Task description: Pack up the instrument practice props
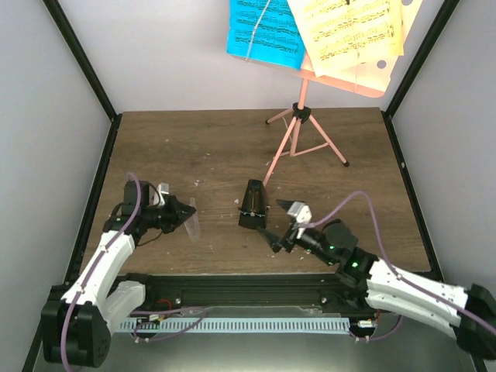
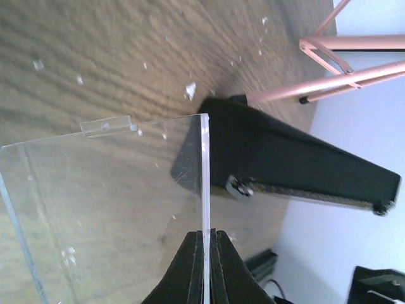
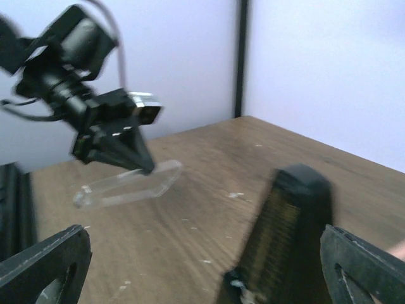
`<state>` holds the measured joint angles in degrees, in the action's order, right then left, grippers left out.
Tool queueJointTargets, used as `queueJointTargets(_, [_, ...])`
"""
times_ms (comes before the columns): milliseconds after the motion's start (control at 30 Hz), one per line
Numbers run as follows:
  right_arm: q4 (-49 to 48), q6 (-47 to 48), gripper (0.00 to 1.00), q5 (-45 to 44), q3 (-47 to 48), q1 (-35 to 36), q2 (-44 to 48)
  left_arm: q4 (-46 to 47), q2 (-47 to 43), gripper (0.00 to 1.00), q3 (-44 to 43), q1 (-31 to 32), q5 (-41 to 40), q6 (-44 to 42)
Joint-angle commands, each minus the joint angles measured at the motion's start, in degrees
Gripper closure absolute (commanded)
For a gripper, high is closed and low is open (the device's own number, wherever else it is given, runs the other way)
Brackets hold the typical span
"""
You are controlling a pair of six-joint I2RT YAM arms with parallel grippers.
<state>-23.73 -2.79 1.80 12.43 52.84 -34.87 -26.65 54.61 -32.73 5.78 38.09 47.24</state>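
Observation:
The small black pyramid metronome (image 1: 253, 204) stands upright near the middle of the table. My right gripper (image 1: 279, 223) is open just to its right; in the right wrist view the metronome (image 3: 285, 234) rises between the spread fingers (image 3: 44, 266), nearer the right one. To the metronome's left, my left gripper (image 1: 186, 211) is shut on a clear plastic panel (image 1: 192, 221), its edge pinched between the pads (image 2: 207, 237). Beyond the clear panel (image 2: 114, 202) the metronome (image 2: 297, 164) shows. The salmon-pink music stand (image 1: 298, 132) stands at the back with blue (image 1: 263, 31) and yellow (image 1: 353, 31) sheet-music pages on it.
White crumbs speckle the wooden table (image 1: 217, 155). Black frame posts (image 1: 85, 62) and pale walls close in the sides and back. The stand's tripod legs (image 2: 329, 82) spread behind the metronome. A black rail (image 1: 248, 291) runs along the near edge between the arm bases.

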Motion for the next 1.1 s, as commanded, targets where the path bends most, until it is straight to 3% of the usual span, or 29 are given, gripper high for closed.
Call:
queueJointTargets(0, [-7.98, 13.01, 0.00, -3.26, 6.65, 9.39, -10.13, -1.20, -3.16, 1.00, 0.98, 1.77, 6.90, 14.36])
queueJointTargets(300, [-20.73, 23.29, 0.01, -6.58, 13.66, 20.00, -28.62, -2.78, -5.69, 1.00, -1.74, 3.09, 7.25, 24.40])
queueJointTargets(633, [-26.14, 29.51, 0.04, -1.79, 19.56, 23.17, -42.01, -1.45, -4.74, 1.00, -1.58, 4.23, 10.63, 28.34])
queueJointTargets(1067, [-27.82, 36.00, 0.25, -3.25, 23.79, 23.14, -53.98, 1.04, -4.52, 1.00, -0.47, 5.38, 13.47, 29.38])
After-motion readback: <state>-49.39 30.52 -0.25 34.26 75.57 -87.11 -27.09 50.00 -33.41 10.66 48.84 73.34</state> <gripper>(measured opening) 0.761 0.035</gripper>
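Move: My left hand already pinches the clear cover by its edge, the cover's middle about 4 cm below that hand, 2 cm to its right and 1 cm ahead; my open right gripper waits some 24 cm to its right, 2 cm back and 8 cm higher. From my right hand the cover is roughly 22 cm left, 3 cm ahead and 12 cm down. The metronome stands nearer, about 9 cm ahead and 5 cm left, its middle 12 cm lower. I swing my open right hand about 19 cm left and 6 cm back, across the near side of the metronome to the held cover, turning its fingers to point left; near the end it sinks some 3 cm and begins to close around the cover's free end. My left hand keeps its pinch and brings the cover right, up and back, about 4 cm each way, tipping it round by some 25 degrees. ##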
